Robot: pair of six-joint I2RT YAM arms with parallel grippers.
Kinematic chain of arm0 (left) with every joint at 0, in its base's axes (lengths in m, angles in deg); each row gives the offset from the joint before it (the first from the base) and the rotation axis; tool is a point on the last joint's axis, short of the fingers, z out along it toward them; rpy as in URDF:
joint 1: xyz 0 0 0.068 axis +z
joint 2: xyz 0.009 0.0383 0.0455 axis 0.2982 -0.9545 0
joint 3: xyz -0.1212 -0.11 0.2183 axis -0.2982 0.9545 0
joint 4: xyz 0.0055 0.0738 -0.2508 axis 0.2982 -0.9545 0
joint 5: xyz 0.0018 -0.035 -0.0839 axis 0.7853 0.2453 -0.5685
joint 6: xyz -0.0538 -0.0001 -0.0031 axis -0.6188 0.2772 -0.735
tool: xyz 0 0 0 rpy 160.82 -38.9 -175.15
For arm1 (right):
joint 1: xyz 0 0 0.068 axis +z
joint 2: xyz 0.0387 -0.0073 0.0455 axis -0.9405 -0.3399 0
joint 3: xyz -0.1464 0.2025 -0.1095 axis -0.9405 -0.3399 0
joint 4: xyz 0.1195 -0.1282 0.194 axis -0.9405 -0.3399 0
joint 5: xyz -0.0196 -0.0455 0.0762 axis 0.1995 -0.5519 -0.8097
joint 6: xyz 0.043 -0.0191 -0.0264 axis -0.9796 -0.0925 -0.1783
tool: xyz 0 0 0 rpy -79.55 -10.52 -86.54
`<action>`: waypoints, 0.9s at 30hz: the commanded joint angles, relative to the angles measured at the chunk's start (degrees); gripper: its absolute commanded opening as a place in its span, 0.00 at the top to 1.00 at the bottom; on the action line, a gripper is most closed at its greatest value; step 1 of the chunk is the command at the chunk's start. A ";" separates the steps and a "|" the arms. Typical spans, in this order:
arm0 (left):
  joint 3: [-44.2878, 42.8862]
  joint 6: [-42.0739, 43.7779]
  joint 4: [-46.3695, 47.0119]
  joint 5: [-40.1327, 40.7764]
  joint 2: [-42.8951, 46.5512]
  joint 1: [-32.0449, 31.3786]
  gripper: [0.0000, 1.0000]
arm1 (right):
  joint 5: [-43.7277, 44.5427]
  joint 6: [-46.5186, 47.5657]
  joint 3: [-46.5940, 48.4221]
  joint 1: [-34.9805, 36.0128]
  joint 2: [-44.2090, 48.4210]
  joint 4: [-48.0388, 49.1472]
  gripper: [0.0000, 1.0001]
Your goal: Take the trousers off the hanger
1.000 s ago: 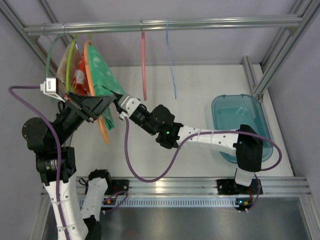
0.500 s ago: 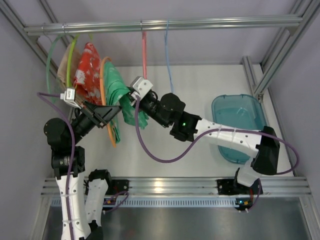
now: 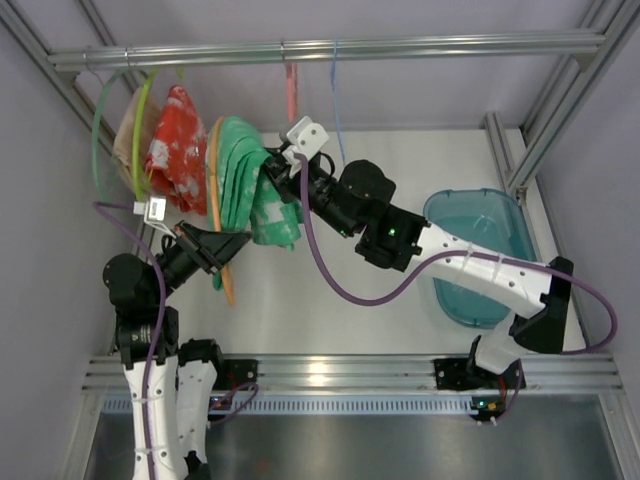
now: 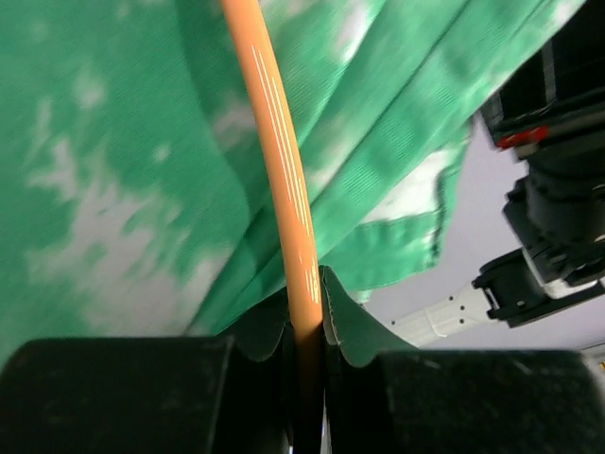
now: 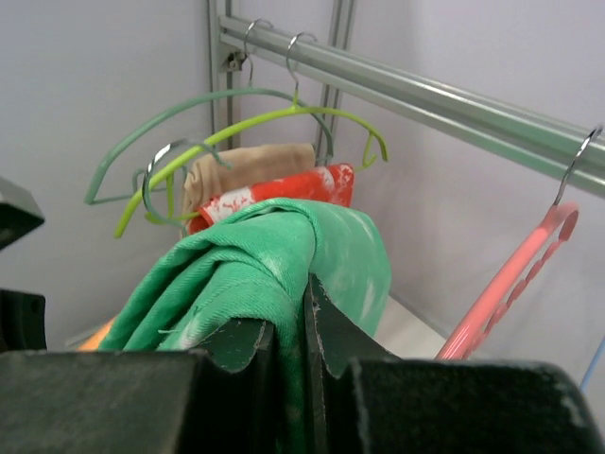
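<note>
The green trousers [image 3: 252, 185] with a white print hang bunched over the orange hanger [image 3: 216, 190], left of the middle. My left gripper [image 3: 226, 245] is shut on the hanger's lower bar; in the left wrist view the orange hanger [image 4: 284, 170] runs up from between the jaws of the gripper [image 4: 304, 305], with the trousers [image 4: 123, 142] behind it. My right gripper [image 3: 274, 170] is shut on a fold of the trousers at their right side. The right wrist view shows the green trousers [image 5: 255, 255] pinched in the gripper [image 5: 304, 317].
A red garment [image 3: 178, 145] and a beige one [image 3: 130, 130] hang on green hangers [image 5: 189, 123] at the left. A pink-red hanger [image 3: 290, 85] and a blue hanger [image 3: 337, 90] hang from the rail [image 3: 420, 45]. A teal bin [image 3: 520, 235] sits at the right.
My right gripper has moved up and to the right with the trousers, drawing them off to the hanger's right. My left gripper has shifted right and nearer with the hanger. The red garment is now uncovered.
</note>
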 commanded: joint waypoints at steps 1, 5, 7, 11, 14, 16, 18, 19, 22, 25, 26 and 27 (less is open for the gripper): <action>2.39 4.40 -2.39 1.19 1.17 0.21 1.00 | 0.24 -0.78 9.11 -0.91 5.01 12.45 1.00; 4.23 6.34 -5.47 2.42 2.66 0.21 1.00 | 1.39 -0.78 13.06 -1.00 5.01 11.57 1.00; 5.02 7.30 -6.00 3.03 3.37 0.21 1.00 | 1.83 -0.43 13.95 -1.00 5.10 11.39 1.00; 6.34 8.19 -7.93 3.65 3.98 0.21 1.00 | 2.09 0.27 15.26 -1.00 5.80 11.39 1.00; 6.70 9.33 -9.51 4.88 3.90 0.21 1.00 | 2.44 0.36 15.62 -1.00 6.68 10.78 1.00; 6.87 10.03 -9.69 4.97 3.90 0.21 1.00 | 2.44 -0.16 15.71 -0.91 7.81 10.25 1.00; 7.31 11.08 -10.30 5.40 3.98 0.21 1.00 | 2.79 -0.69 15.53 -0.82 8.78 9.11 1.00; 7.40 11.52 -10.66 5.67 3.98 0.21 1.00 | 2.88 -1.30 15.53 -0.91 9.66 8.67 1.00; 8.28 12.67 -12.15 6.72 3.98 0.21 1.00 | 2.80 -2.62 15.36 -0.91 11.59 7.00 1.00; 8.80 14.59 -14.51 8.91 4.16 0.21 1.00 | 1.74 -3.85 14.74 -0.91 13.44 5.24 1.00; 8.98 15.21 -15.14 9.97 4.16 0.21 1.00 | 1.48 -3.86 14.57 -0.82 13.80 5.33 1.00; 9.76 15.65 -15.75 10.85 4.16 0.12 1.00 | 1.65 -3.86 14.39 -0.91 13.89 5.59 1.00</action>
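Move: The left hand holds the orange hanger; the middle of the green trousers lies about 8 cm ahead of it, 4 cm to its right and 6 cm above. The right hand already grips the trousers, whose middle is roughly 4 cm to its left, 3 cm back and 4 cm below; from this hand the orange hanger's middle is some 9 cm left, 6 cm back and 8 cm below, the pink hanger about 12 cm ahead, 2 cm right and 4 cm above. Downward goes the left hand, about 7 cm and quickening late, keeping its pinch on the orange hanger and drawing it away from the right hand. Meanwhile the right hand, still clamped on the green trousers, lifts about 4 cm, pauses with a small dip, then pulls to its right and up, ending nearly 4 cm farther right. ##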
